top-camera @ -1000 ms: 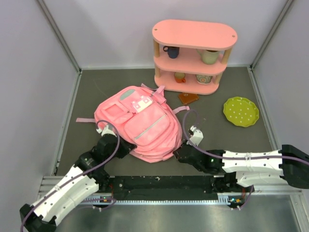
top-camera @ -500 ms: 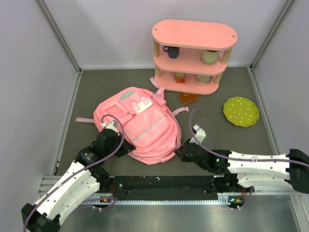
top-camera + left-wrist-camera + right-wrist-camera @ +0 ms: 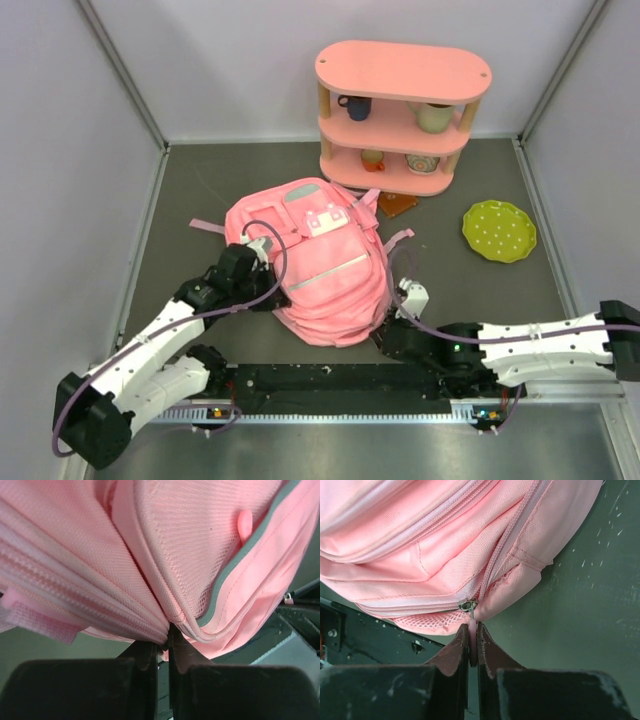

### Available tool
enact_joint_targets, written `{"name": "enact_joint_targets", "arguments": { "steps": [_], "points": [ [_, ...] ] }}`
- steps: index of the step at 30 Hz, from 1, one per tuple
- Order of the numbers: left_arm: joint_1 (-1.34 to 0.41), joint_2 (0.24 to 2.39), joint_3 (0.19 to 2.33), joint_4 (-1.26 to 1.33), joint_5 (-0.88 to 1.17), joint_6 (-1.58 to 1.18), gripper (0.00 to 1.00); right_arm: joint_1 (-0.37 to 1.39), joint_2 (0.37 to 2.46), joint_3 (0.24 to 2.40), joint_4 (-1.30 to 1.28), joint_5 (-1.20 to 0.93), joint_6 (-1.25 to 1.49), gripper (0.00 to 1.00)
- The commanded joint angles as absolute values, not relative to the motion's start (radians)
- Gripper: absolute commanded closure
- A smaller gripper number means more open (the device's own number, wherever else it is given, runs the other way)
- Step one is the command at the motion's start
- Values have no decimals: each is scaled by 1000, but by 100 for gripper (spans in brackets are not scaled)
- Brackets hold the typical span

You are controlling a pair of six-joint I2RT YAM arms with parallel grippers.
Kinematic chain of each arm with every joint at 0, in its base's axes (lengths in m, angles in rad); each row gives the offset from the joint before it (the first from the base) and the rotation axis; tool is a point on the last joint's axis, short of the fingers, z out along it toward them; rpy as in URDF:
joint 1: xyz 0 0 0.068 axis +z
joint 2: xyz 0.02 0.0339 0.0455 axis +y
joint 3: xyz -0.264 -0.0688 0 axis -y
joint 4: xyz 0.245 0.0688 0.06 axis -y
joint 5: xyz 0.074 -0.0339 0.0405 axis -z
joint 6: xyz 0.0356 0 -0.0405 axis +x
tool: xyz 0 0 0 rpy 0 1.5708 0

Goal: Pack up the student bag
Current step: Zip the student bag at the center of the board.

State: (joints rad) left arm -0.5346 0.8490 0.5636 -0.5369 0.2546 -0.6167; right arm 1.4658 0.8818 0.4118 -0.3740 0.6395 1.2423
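The student bag [image 3: 325, 265], a soft pink backpack, lies front side up in the middle of the table. My left gripper [image 3: 262, 258] is at its left side, shut on a fold of the bag's fabric beside a zip seam [image 3: 165, 639]. My right gripper [image 3: 386, 326] is at the bag's near right corner. In the right wrist view the right gripper [image 3: 473, 632] is shut on the pink pull tab hanging from the metal zipper slider [image 3: 468, 605]. Mesh lining shows just left of the slider.
A rigid pink three-tier shelf [image 3: 402, 68] with cups and bowls stands at the back. A green dotted plate [image 3: 498, 230] lies at the right. A brown flat object [image 3: 395, 204] peeks out behind the bag. Walls close in left, right and back.
The bag has shifted right and towards the shelf, carried by my left gripper, which turned almost in place. My right gripper stayed at the bag's near corner, drifting slightly nearer the front edge.
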Motion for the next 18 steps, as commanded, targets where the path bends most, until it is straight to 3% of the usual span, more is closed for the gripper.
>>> {"name": "enact_joint_targets", "arguments": {
  "steps": [1,2,3,6,9,13,18],
  "points": [
    [-511,887,679,-541,32,-566,86,1502,1005,483,-482,729,1302,100],
    [-509,885,689,-555,14,-590,77,1500,1020,501,-480,730,1302,100],
    [-509,881,702,-574,9,-607,52,1502,1037,508,-477,745,1299,100],
    [-509,796,684,-604,9,-670,13,1497,1043,523,-474,775,1282,100],
    [-509,675,628,-614,64,-758,1,1480,1034,520,-465,770,1263,100],
    [-525,511,526,-624,112,-915,1,1473,1026,508,-454,764,1253,100],
    [-698,455,456,-621,26,-1109,1,1468,1029,503,-446,761,1261,100]
  ]
}}
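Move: The student bag's lower-left edge is already shut in the left fingers; the bag's middle lies about 8 cm ahead and 5 cm to the right of that hand, roughly at its height. The zip pull, already pinched in the right fingers, is some 20 cm to the left hand's right and 8 cm back. From the right hand the bag's middle is about 16 cm ahead and 15 cm left, with the wallet 28 cm ahead and 4 cm right. The bag's edge comes free as the left fingers spread wide. That hand first slides a couple of centimetres forward and left, climbs about 4 cm off the fabric, then draws back and starts to dip, turning some 15 degrees counter-clockwise. The zip pull stays pinched in the right hand, which sinks slightly, eases about 1 cm forward and then holds still. ##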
